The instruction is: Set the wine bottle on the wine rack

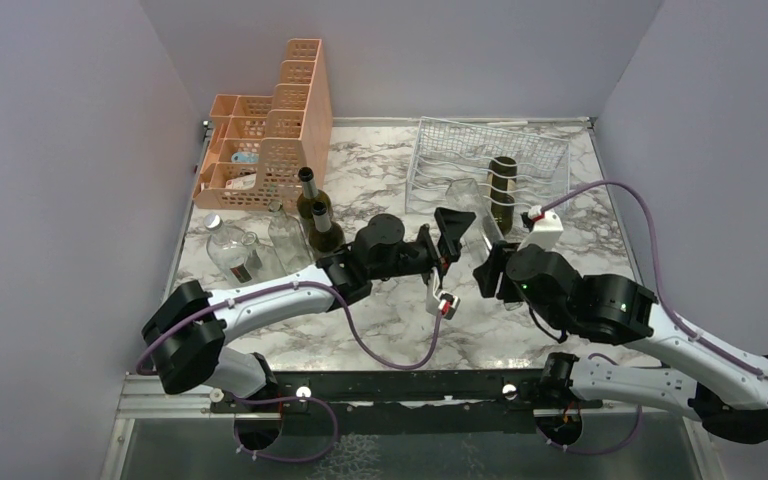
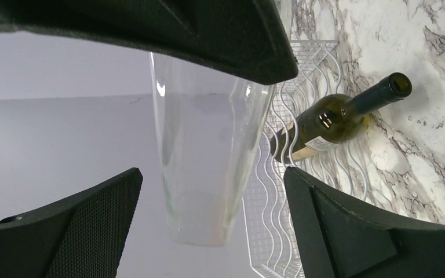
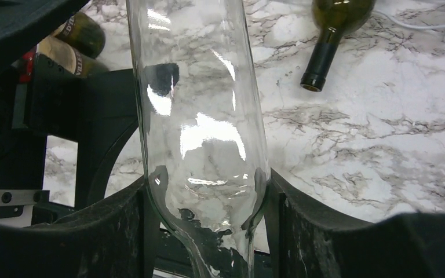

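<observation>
A clear, empty wine bottle point(image 3: 197, 116) is held near its shoulder by my right gripper point(image 3: 205, 229), whose jaws are shut on the glass. In the top view this bottle point(image 1: 468, 215) hangs in front of the silvery wire wine rack point(image 1: 490, 160), base toward the rack. My left gripper point(image 2: 208, 223) stands open around the same bottle point(image 2: 208, 145), with a gap on each side of the glass. A dark green bottle point(image 2: 336, 119) lies in the rack point(image 2: 278, 231), neck toward the arms. From above, the left gripper point(image 1: 448, 262) and the right gripper point(image 1: 490, 268) meet at mid-table.
A peach perforated organizer point(image 1: 270, 130) stands at the back left. Two dark bottles point(image 1: 315, 205) and clear glass bottles point(image 1: 230, 245) stand upright in front of it. Grey walls close in the marble table point(image 1: 380, 320) on three sides.
</observation>
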{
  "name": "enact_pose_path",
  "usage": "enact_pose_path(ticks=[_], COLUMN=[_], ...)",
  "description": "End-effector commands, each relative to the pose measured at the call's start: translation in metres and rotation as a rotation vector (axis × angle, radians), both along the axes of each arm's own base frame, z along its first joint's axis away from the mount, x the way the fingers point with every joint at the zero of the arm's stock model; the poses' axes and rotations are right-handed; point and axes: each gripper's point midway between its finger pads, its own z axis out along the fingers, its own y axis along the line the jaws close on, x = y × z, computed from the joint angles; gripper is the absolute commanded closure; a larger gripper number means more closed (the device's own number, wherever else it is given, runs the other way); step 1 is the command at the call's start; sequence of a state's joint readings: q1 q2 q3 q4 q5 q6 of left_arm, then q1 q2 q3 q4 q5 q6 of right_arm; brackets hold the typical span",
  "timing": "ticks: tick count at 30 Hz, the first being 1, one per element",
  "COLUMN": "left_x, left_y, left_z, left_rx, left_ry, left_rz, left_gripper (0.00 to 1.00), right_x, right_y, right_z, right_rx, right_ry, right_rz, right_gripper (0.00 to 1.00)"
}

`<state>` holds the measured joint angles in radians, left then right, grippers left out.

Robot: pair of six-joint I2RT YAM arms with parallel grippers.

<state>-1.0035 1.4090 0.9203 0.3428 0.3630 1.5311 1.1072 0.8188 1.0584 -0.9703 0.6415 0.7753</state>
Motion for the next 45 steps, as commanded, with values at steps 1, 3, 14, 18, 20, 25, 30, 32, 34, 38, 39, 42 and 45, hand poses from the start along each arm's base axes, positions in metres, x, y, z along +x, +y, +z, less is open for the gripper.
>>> enact_pose_path(ticks=[1,3,14,18,20,25,30,32,34,38,39,42,45], left_x=[-0.007,-0.01,0.045,0.042,0.034,0.018,0.007,0.004,0.002,-0.004,-0.005,-0.009,-0.01], left_y=[0.006,0.01,0.121,0.141,0.143,0.139,0.136,0.138,0.139,0.141,0.142,0.142,0.14], left_z=[0.029,0.039,0.154,0.161,0.163,0.145,0.114,0.104,0.098,0.101,0.102,0.104,0.102], left_rx=[-0.089,-0.124,-0.969,-1.02,-1.035,-0.932,-0.808,-0.785,-0.775,-0.782,-0.785,-0.785,-0.774], left_ry=[0.033,0.072,0.73,0.911,1.0,1.132,1.214,1.234,1.246,1.257,1.26,1.269,1.275], left_rz=[-0.001,0.007,0.555,0.656,0.641,0.652,0.704,0.726,0.727,0.693,0.687,0.666,0.657], left_gripper=[0.01,0.01,0.01,0.01,0.01,0.01,0.01,0.01,0.01,0.01,0.01,0.01,0.01], right_x=[0.01,0.008,-0.001,0.004,0.008,0.024,0.036,0.041,0.047,0.06,0.063,0.072,0.081], right_y=[-0.014,-0.016,-0.022,-0.002,0.008,0.03,0.044,0.044,0.044,0.05,0.051,0.048,0.044], right_z=[0.012,0.007,-0.049,-0.07,-0.083,-0.105,-0.125,-0.133,-0.141,-0.143,-0.142,-0.14,-0.138], right_rx=[0.066,0.06,-0.023,-0.048,-0.07,-0.124,-0.121,-0.116,-0.103,-0.05,-0.047,-0.038,-0.033], right_ry=[-0.059,-0.044,0.091,0.114,0.126,0.123,0.114,0.102,0.102,0.108,0.097,0.079,0.064], right_rz=[-0.127,-0.141,-0.218,-0.184,-0.18,-0.196,-0.208,-0.211,-0.189,-0.124,-0.12,-0.123,-0.126], right_gripper=[0.99,0.99,0.99,0.99,0.99,0.99,0.99,0.99,0.99,0.99,0.99,0.99,0.99])
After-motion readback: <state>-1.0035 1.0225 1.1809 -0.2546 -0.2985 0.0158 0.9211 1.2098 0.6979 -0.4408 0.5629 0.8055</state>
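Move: The right gripper already holds the clear bottle by its neck; the free rack slot for it lies about 28 cm ahead, 5 cm to the left and 14 cm lower. The dark wine bottle lies in the rack about 10 cm to the right of that slot, level with it in reach and height. From the open left gripper, the slot is roughly 22 cm straight ahead and 17 cm below. Lower the right gripper about 16 cm, keeping its grip on the clear bottle's neck, then bring it some 6 cm forward towards the rack slot, tilting only slightly. Lift the still-open left gripper up and to its left, away from the bottle, then let it sink part-way, ending about 14 cm farther left and 10 cm higher, rolling and swinging its fingers from pointing right to forward-right. ##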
